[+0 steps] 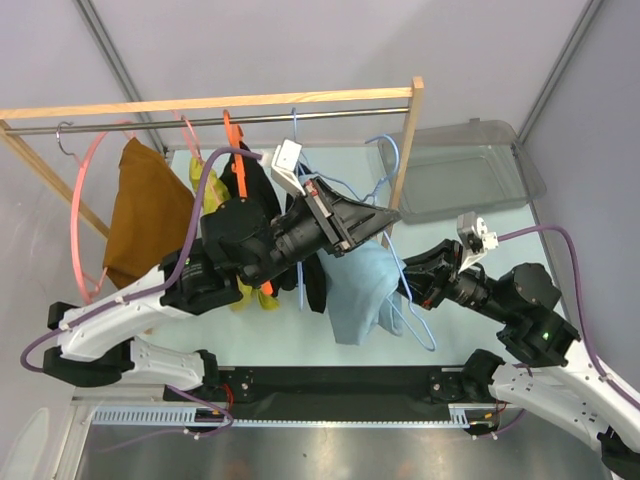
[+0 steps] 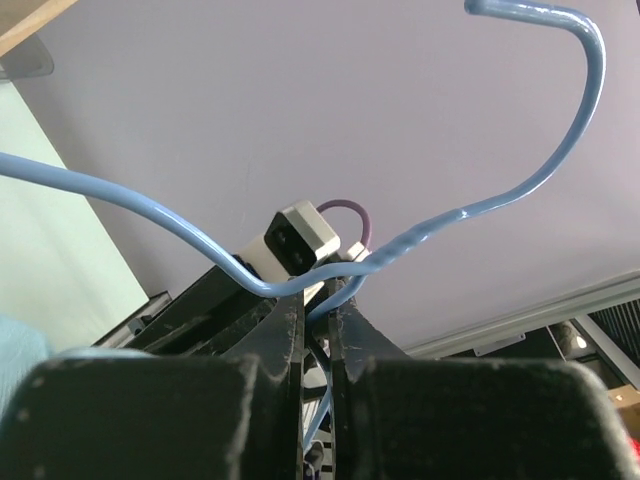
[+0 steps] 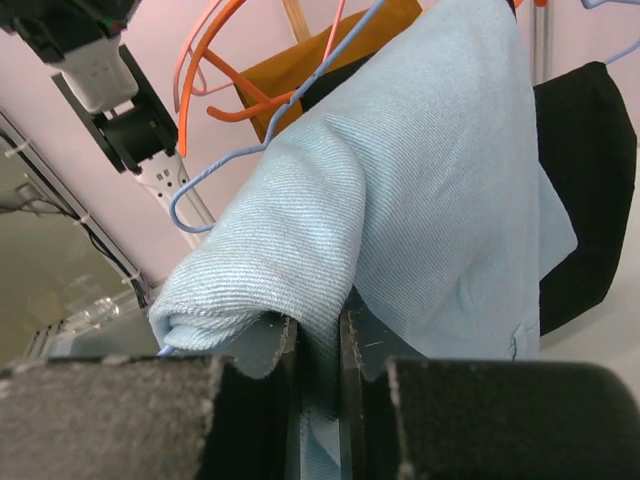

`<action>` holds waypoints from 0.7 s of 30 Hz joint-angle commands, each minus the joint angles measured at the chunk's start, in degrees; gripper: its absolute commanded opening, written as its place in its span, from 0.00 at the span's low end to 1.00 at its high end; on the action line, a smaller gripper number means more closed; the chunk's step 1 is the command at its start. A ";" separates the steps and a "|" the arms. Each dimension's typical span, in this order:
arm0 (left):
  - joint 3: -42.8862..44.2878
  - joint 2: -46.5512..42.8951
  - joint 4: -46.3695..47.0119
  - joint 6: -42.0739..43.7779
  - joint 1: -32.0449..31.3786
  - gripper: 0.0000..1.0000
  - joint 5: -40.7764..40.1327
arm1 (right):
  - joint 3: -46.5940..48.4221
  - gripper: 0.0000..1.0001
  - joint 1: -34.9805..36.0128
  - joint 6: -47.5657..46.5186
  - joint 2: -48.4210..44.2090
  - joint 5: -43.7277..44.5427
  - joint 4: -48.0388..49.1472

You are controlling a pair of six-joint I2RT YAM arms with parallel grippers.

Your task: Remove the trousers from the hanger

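Note:
The light blue trousers (image 1: 358, 285) hang folded over a blue wire hanger (image 1: 388, 150), held in the air in front of the rack. The hanger's hook is free of the rail. My left gripper (image 1: 383, 214) is shut on the hanger's twisted neck (image 2: 400, 245), just below the hook; its jaws (image 2: 318, 305) pinch the wire. My right gripper (image 1: 404, 279) is shut on a fold of the trousers (image 3: 430, 180) from the right side; cloth fills the gap between its fingers (image 3: 318, 335). The hanger's wire (image 3: 215, 175) shows in front of the cloth.
A wooden rack (image 1: 416, 130) with a metal rail (image 1: 150, 122) carries a pink hanger (image 1: 82, 210), orange hangers (image 1: 232, 135), a brown garment (image 1: 145, 215), a yellow one (image 1: 200, 180) and a black one (image 1: 250, 180). A clear plastic bin (image 1: 465, 170) stands at the back right.

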 commanded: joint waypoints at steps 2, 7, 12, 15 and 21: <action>-4.28 -4.73 4.51 -0.21 -0.43 0.00 2.25 | 1.22 0.00 0.21 6.45 -2.87 4.99 10.89; -7.28 -7.37 4.60 1.20 -0.43 0.00 2.43 | 4.64 0.00 0.21 8.39 -4.89 7.45 10.46; -9.04 -8.69 4.60 2.43 -0.43 0.00 4.09 | 10.09 0.00 0.21 7.43 -5.16 10.44 6.51; -9.13 -8.86 4.60 3.40 -0.43 0.00 5.76 | 13.26 0.00 0.21 6.99 -4.90 11.14 5.98; -9.57 -9.83 4.51 4.54 -0.43 0.01 8.05 | 21.86 0.00 0.21 5.32 -2.36 12.20 3.34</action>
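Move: My left hand already pinches the blue hanger at its neck; the hanger's middle is about 10 cm below it, 2 cm back and 1 cm left. My right hand holds the trousers' folded edge; their middle lies some 6 cm left of it, level fore-and-aft and 2 cm lower. From my left hand, the black cloth hangs roughly 14 cm left, 6 cm ahead and 15 cm below; the rack's right end is around 14 cm ahead and 2 cm right. Keeping the trousers' edge pinched, I lift my right hand about 8 cm, faster as it goes, while pulling some 4 cm right, away from the hanger's neck, and tip its fingers up roughly 10 degrees. My left hand keeps its grip on the hanger and eases the other way, 2 cm left and 2–3 cm back, with a slight sink. ##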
